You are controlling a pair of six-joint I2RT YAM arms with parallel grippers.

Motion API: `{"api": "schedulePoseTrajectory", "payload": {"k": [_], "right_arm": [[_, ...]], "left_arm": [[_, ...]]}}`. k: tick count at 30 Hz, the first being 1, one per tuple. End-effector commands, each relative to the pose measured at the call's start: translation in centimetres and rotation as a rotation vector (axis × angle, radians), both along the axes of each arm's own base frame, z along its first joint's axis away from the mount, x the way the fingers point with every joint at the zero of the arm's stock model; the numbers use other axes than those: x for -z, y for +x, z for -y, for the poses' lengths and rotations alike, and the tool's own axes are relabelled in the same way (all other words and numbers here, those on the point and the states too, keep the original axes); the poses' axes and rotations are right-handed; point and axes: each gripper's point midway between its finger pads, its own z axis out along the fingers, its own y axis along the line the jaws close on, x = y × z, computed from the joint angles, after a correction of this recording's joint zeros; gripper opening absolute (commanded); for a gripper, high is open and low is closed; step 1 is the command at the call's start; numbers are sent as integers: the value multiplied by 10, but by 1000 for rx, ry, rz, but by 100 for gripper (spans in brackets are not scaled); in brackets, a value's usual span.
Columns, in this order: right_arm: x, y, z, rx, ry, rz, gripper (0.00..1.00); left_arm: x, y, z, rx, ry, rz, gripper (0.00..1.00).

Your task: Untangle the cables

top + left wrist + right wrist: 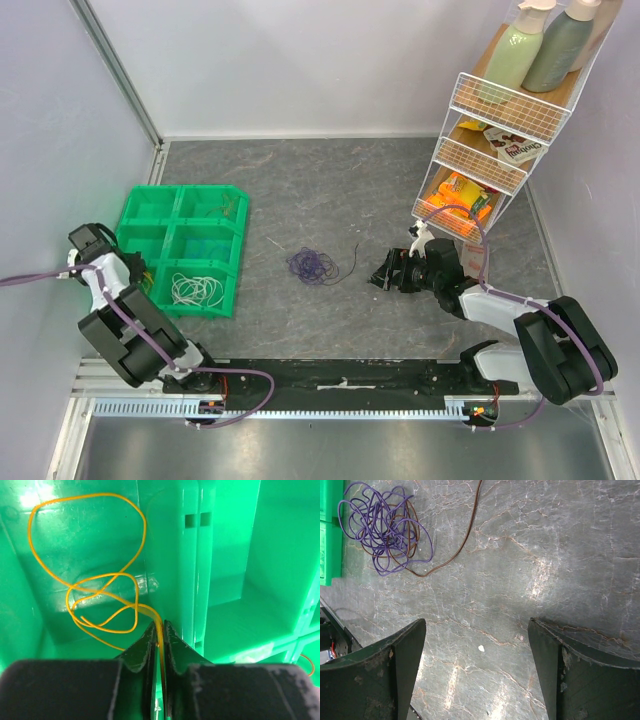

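A purple cable bundle (312,265) (382,527) lies coiled on the table, with a dark brown cable (465,535) threaded through it and trailing right. My left gripper (161,625) hangs over the green bin (200,555), jaws a hair apart, and a yellow cable (85,587) runs between them; its loops rest in the compartment below. The top view shows that gripper (143,268) at the bin's left side. My right gripper (477,630) (385,278) stands wide open and empty, low over bare table right of the bundle.
The green bin (175,222) has several compartments; a white cable (197,290) lies in the near one and an orange cable (230,205) in a far one. A white wire rack (480,150) with bottles and packets stands at the back right. Walls close in on both sides.
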Motion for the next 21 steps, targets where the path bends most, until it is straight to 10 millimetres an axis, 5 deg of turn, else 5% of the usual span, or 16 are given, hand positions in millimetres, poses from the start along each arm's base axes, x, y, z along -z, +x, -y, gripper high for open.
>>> {"api": "schedulePoseTrajectory", "payload": {"k": [1,7,13,17,21], "right_arm": [[2,1,1,-6,-10,18,91],[2,1,1,-9,-10,17,91],[3,1,1,-9,-11,16,91],[2,3,0,-8,-8,19,91],[3,3,0,-11,-10,12,91]], "left_arm": [[-28,-11,-19,-79,112,8,20],[-48,-45,-33,-233,202,-95,59],[-73,-38,-22,-181,276,-70,64],[-107,23,40,168,372,85,64],[-129,76,176,775,290,399,63]]}}
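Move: The yellow cable's end is still between the left fingers, its loops in the green box's front-left compartment, about 3 cm back and 4 cm left of that hand, some 6 cm below. The white cable lies roughly 12 cm right and 5 cm back of the left hand; the blue cable about 13 cm right and 4 cm ahead. From the right hand the yellow cable is some 53 cm left, about level fore and aft. Left fingers open off the yellow cable, back away rising, then swing right and forward, some 9 cm up. ##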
